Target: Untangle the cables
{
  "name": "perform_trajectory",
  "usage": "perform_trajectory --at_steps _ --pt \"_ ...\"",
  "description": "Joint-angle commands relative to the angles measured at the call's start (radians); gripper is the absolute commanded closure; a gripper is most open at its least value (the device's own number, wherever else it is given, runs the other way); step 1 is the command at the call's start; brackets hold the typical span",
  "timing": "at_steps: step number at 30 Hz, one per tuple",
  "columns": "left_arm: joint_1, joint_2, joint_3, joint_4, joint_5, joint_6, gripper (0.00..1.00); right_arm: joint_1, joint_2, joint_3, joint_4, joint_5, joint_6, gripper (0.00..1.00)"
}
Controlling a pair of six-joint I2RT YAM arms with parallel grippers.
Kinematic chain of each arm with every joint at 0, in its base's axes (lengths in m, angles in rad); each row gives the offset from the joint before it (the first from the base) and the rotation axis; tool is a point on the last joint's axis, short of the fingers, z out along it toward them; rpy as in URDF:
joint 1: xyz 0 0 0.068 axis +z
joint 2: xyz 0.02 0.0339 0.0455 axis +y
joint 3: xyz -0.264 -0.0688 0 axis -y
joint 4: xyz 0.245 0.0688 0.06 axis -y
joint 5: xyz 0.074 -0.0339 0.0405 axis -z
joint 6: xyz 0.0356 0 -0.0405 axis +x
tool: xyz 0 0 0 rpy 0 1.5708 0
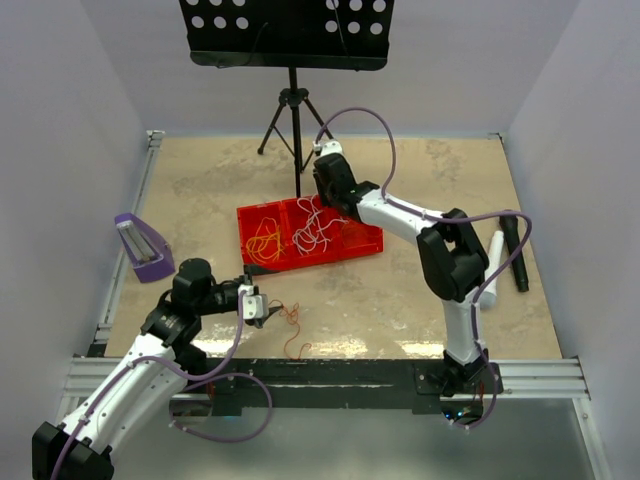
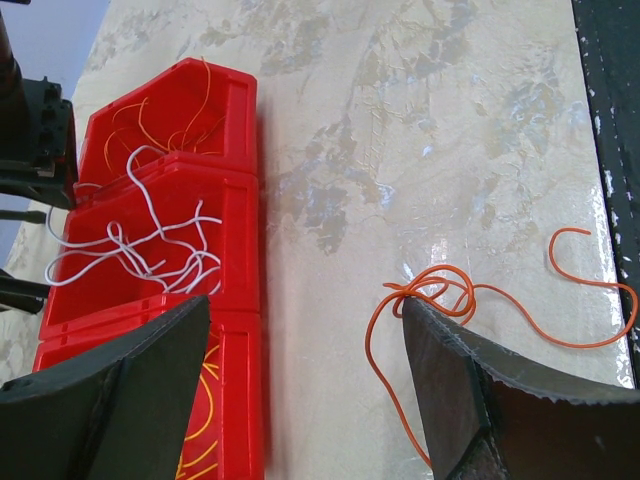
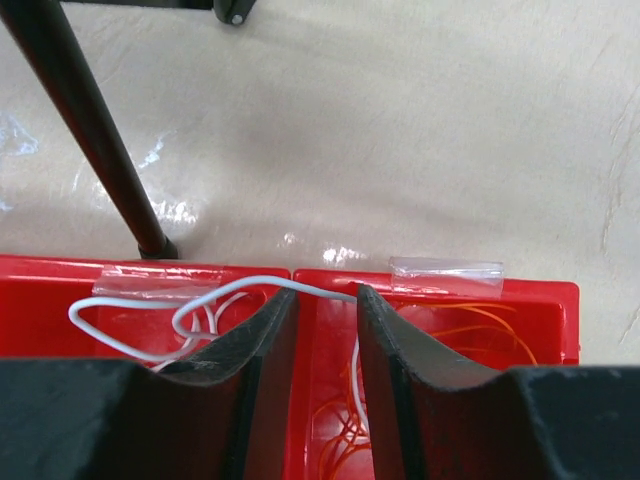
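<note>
The cables lie in a red divided tray (image 1: 365, 243): white ones (image 1: 312, 228) in the middle part, yellow-orange ones (image 1: 264, 243) on its left. One orange cable (image 1: 292, 325) curls loose on the table near the front edge. My left gripper (image 1: 268, 312) is open just left of it. In the left wrist view the orange cable (image 2: 440, 290) loops at the tip of the right finger and nothing sits between the jaws (image 2: 305, 302). My right gripper (image 3: 326, 292) hangs over the tray's divider, its jaws narrowly apart. A white cable (image 3: 250, 285) crosses their tips and is not pinched.
A black music stand (image 1: 290, 40) on a tripod stands behind the tray, one leg (image 3: 90, 120) close to the tray's back rim (image 3: 540, 295). A purple object (image 1: 140, 245) sits at the left edge. A black cylinder (image 1: 515, 250) and a white one (image 1: 492, 265) lie at the right.
</note>
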Motion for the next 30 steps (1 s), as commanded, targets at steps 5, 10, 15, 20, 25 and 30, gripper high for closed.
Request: perform_trajectory --at_steps 5,10,15,20,25,30 --pt "0.007 -0.008 0.016 0.017 0.012 0.018 0.18 0.002 0.014 0.024 0.072 0.021 -0.034 0.71" --pt "0.007 -0.010 0.011 0.018 0.015 0.015 0.18 0.002 -0.013 0.001 0.093 0.023 -0.034 0.84" --pt "0.007 -0.011 0.010 0.021 0.020 0.012 0.18 0.012 -0.064 -0.002 0.092 0.032 -0.031 0.97" --pt "0.007 -0.014 0.010 0.023 0.021 0.012 0.18 0.069 -0.114 0.029 0.084 0.089 -0.049 1.00" --pt "0.007 -0.016 0.011 0.023 0.021 0.009 0.18 0.146 -0.121 0.085 0.055 0.144 -0.072 1.00" --pt "0.007 -0.021 0.013 0.015 0.018 0.009 0.18 0.206 -0.110 0.132 0.030 0.161 -0.080 1.00"
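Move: A raised strand of the white cable already runs between my half-open right fingertips, above the red box's far rim. The white cable's heap in the middle compartment lies about 8 cm back, 2 cm left and 8 cm below; the orange cable in the right compartment is some 8 cm back, 6 cm right and as low. The stand's pole foot is about 3 cm ahead and 6 cm left. From my left hand, that strand is roughly 30 cm ahead, 9 cm right and slightly lower. I shut my right fingers completely, pinching the white strand while the hand eases forward less than a centimetre. Then, keeping the pinch, I lift it quickly, about 9 cm up, swinging some 7 cm left and a little back over the middle compartment, with the fingers tipping up about 10 degrees. ##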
